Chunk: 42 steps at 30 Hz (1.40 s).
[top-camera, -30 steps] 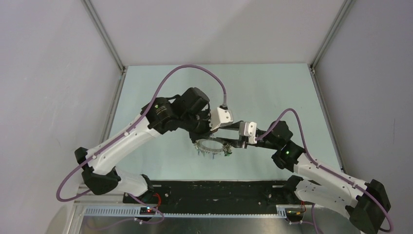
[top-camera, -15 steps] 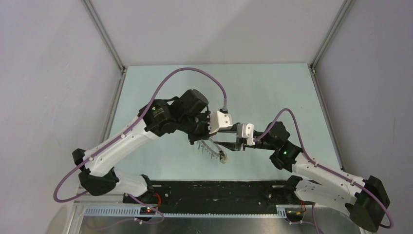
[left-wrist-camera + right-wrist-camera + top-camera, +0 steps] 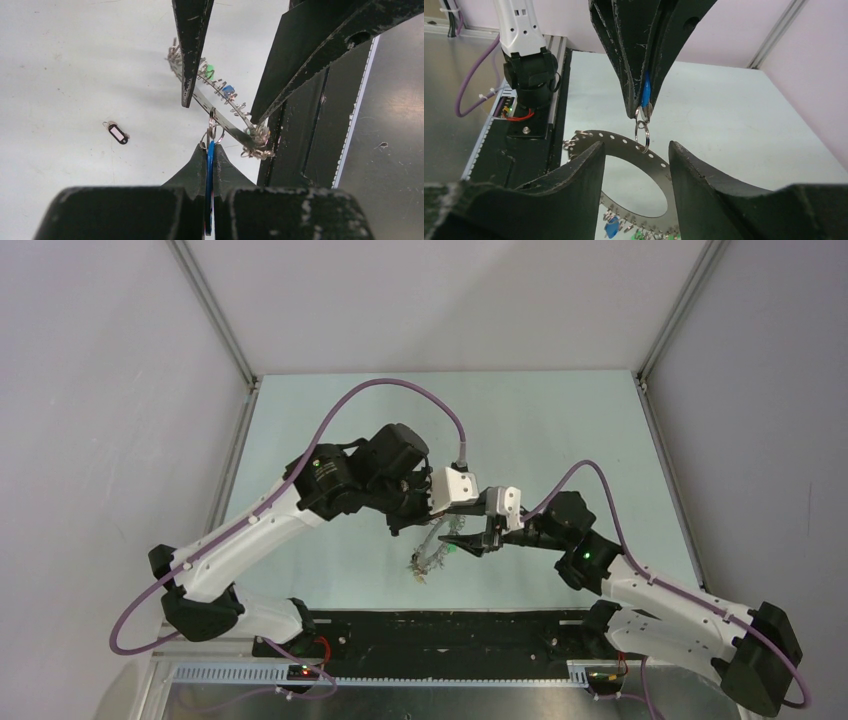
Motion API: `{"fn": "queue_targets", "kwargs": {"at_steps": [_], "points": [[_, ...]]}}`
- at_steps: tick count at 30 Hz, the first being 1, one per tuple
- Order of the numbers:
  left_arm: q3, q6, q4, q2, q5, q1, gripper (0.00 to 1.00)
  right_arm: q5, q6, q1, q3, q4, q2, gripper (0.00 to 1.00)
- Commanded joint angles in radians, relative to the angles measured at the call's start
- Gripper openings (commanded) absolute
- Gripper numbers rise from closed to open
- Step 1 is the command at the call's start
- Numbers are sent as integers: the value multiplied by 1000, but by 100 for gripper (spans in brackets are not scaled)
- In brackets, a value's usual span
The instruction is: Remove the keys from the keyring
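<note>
The keyring (image 3: 616, 138), a flat grey hoop punched with holes, hangs tilted above the table (image 3: 560, 430); from above the keyring (image 3: 432, 545) sits between the two arms. My left gripper (image 3: 210, 146) is shut on a blue key (image 3: 209, 172), and its small split ring (image 3: 642, 135) is threaded through the hoop. My right gripper (image 3: 636, 145) is open, with one finger on each side of the hoop's band (image 3: 222, 122); whether the fingers touch it is unclear. More keys (image 3: 228, 90), blue and green, dangle from the hoop's lower edge (image 3: 612, 228).
A small black tag (image 3: 118, 133) lies loose on the table left of the hoop. The black base rail (image 3: 440, 630) runs along the near edge, with the arm bases and cables on it. Frame posts (image 3: 215, 315) stand at the far corners.
The hoop hung tilted down and to the right a moment ago; it now hangs tilted down and to the left. The right jaws have widened and moved a little toward the near edge.
</note>
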Motion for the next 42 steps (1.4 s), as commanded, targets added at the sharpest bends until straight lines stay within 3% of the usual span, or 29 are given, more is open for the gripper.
{"fn": "queue_targets", "kwargs": {"at_steps": [1,4,8,20,28,42], "points": [[26,7,48,-26,-4,-8,0,67,46,29,44,-6,-15,54],[28,7,49,-26,-3,-9,0,93,24,36,44,-21,-16,53],[32,10,51,-27,0,-10,0,86,-4,38,44,-25,-19,37],[31,24,52,-26,9,-15,0,42,-63,58,44,-22,-35,0],[-4,60,55,-37,21,-20,0,28,23,47,57,-11,-57,0],[-40,101,125,-44,0,-21,0,-49,392,-36,229,-261,-20,0]]}}
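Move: The small split ring joining the blue key tag to the big metal keyring lies practically between the open right fingers, about 2 cm to the left of the right hand's point and level with it. The tag, already held by the left hand, is some 3 cm left of the right hand and 3 cm above; the keyring's middle hangs about 4 cm back and 6 cm below. From the left hand, that split ring is about 2 cm right and 3 cm below. The split ring is closed on where it meets the keyring's rim: the right fingers, half open at first, make a small shift back and shut fully, pinching there. The right hand then lifts about 2.5 cm, rolling its top forward some 15 degrees about its fingers' line, while the left keeps the blue tag and gives about 1 cm to its right. ##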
